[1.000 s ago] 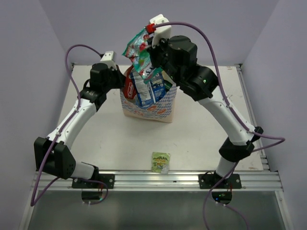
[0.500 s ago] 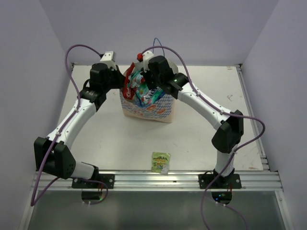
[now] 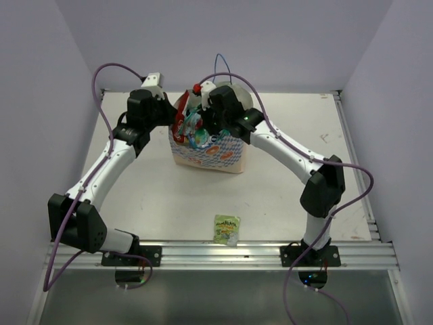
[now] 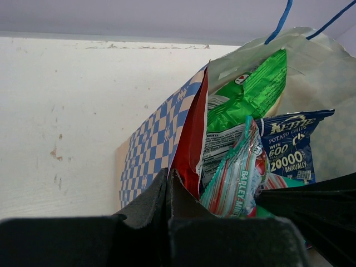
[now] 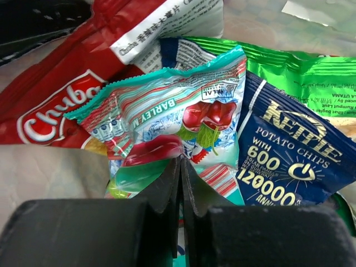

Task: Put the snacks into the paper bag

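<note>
The paper bag [image 3: 218, 160] stands upright at the table's back middle, its checkered wall [image 4: 149, 150] close in the left wrist view. Inside it show a red packet [image 5: 58, 108], a green-white chip bag [image 4: 250, 92], a dark blue packet [image 5: 283, 161] and the colourful candy packet [image 5: 167, 111]. My right gripper [image 5: 181, 160] is down in the bag's mouth, starting to open at the candy packet's lower edge. At the bag's left rim my left gripper [image 4: 168, 173] is shut on the paper edge. A tiny yellow-green sachet [image 3: 226, 229] lies alone near the front edge.
Thin blue string handles [image 3: 220, 65] stick up behind the bag. A metal rail [image 3: 223, 252] runs along the table's front edge, just below the sachet. Purple walls close in the table on the left, the back and the right.
My right arm has come down from high above the bag, carrying the candy packet into the bag's mouth. The left arm, the bag and the sachet have stayed put.
</note>
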Tool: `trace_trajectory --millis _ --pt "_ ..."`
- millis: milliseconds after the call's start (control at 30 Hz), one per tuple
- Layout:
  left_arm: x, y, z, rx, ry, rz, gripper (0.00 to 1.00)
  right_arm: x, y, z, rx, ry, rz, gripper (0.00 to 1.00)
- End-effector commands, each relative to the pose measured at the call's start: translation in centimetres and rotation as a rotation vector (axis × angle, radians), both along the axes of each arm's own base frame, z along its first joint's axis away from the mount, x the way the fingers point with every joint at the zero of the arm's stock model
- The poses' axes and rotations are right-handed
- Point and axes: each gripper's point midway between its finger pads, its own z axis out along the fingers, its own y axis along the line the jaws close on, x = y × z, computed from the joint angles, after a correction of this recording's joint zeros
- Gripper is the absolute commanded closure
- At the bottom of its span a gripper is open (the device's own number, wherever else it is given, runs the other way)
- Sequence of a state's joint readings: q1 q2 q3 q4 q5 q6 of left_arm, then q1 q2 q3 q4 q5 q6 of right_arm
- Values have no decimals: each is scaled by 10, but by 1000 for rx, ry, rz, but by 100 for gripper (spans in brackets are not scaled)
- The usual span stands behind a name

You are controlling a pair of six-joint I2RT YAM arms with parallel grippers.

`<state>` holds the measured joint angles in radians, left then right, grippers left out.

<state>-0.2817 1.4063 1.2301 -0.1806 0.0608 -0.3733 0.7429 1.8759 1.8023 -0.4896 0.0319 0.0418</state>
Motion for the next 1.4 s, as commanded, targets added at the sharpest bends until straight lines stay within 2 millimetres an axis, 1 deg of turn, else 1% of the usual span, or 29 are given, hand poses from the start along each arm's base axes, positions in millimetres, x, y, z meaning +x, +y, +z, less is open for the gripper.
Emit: trace_trajectory --millis 0,33,67,100,133,167,200,233,300,333,400,433,467,500,567,600,700,733,800,833,867,900,1033,1133,1200,1267,1300,1333,1367 --pt "5 -5 39 -34 -126 -23 100 -19 -5 60 64 -96 21 93" --pt "5 -5 39 -34 -124 -22 100 -22 -6 78 77 -143 27 75" --pt "5 -5 39 -34 -126 -22 100 -26 -9 98 83 -200 36 36" --pt "5 -5 39 -32 -125 -21 100 -28 -14 120 94 -264 10 17" --pt "5 -5 40 -33 -128 -21 100 -46 -16 150 115 -333 35 1" --pt "6 -5 39 -32 -125 -21 100 -53 -19 164 123 -365 33 1" --pt "5 -5 39 -32 -125 -21 100 -63 -20 173 120 -386 28 1" --pt "5 -5 40 -34 -126 -22 100 -75 -28 190 137 -417 26 1" --pt "4 -5 40 -38 -126 -18 100 -92 -31 194 137 -416 30 1" --pt "4 -5 40 -42 -124 -17 100 -99 -41 192 139 -408 5 1" --pt "3 -5 41 -48 -125 -20 100 -110 -49 184 140 -386 -11 1" --pt "3 -6 42 -51 -126 -21 100 -115 -51 157 108 -346 -25 1" --pt "2 -5 41 -50 -123 -21 100 -124 -61 157 128 -347 -37 1" --pt "1 -5 44 -52 -129 -19 100 -128 -60 123 82 -312 -26 1" --pt "0 -4 44 -51 -129 -15 100 -138 -68 101 113 -250 -65 1" --pt "-1 -3 44 -51 -129 -13 100 -144 -68 67 68 -202 -63 1" --pt "-3 -3 44 -51 -126 -13 100 -159 -66 24 46 -123 -88 1" --pt "-3 -2 42 -51 -123 -9 100 -172 -62 -1 30 -84 -78 1" --pt "-4 -2 43 -53 -124 -10 100 -182 -59 -23 18 -52 -81 1" --pt "-5 -2 44 -53 -125 -11 100 -191 -56 -40 23 -18 -87 1" --pt "-5 -2 44 -53 -127 -8 100 -195 -55 -49 25 -1 -86 1" --pt "-5 -1 45 -54 -128 -8 100 -201 -53 -63 26 18 -76 1" --pt "-6 -1 44 -53 -128 -6 100 -211 -45 -94 53 85 -84 1" --pt "-7 -1 44 -56 -126 -8 100 -219 -46 -118 35 130 -87 1" --pt "-8 -1 43 -56 -126 -7 100 -226 -49 -141 2 159 -88 1" --pt "-9 1 42 -53 -125 -1 100 -231 -50 -159 -6 195 -92 1" --pt "-10 1 41 -50 -123 -2 100 -232 -47 -163 13 202 -89 1" --pt "-9 1 39 -48 -120 -2 100 -237 -52 -176 4 227 -94 1" --pt "-9 1 39 -48 -120 -2 100 -242 -51 -187 -7 252 -84 1"
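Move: The last snack, the green Himalaya packet, lies flat on the table about 27 cm back from the right hand, 7 cm to its right and some 23 cm below. The candy pack is pinched in the right fingertips, its middle about 2 cm ahead, 2 cm to the left and 2 cm down; the paper bag's middle is roughly 5 cm ahead, 2 cm to the right and 11 cm below. From the left hand the Himalaya packet is some 29 cm back, 14 cm right and 26 cm below. The right fingers spring wide open to let go of the candy pack, and the hand rises about 20 cm out of the bag's mouth while drawing back over the near rim, its fingers tipping up some 20 degrees. Then, still open, it swoops down some 37 cm and farther back, a little to the right, the fingers tipping downward as they come in over the Himalaya packet without reaching it, while the left hand stays put and keeps pinching the bag's left rim. ##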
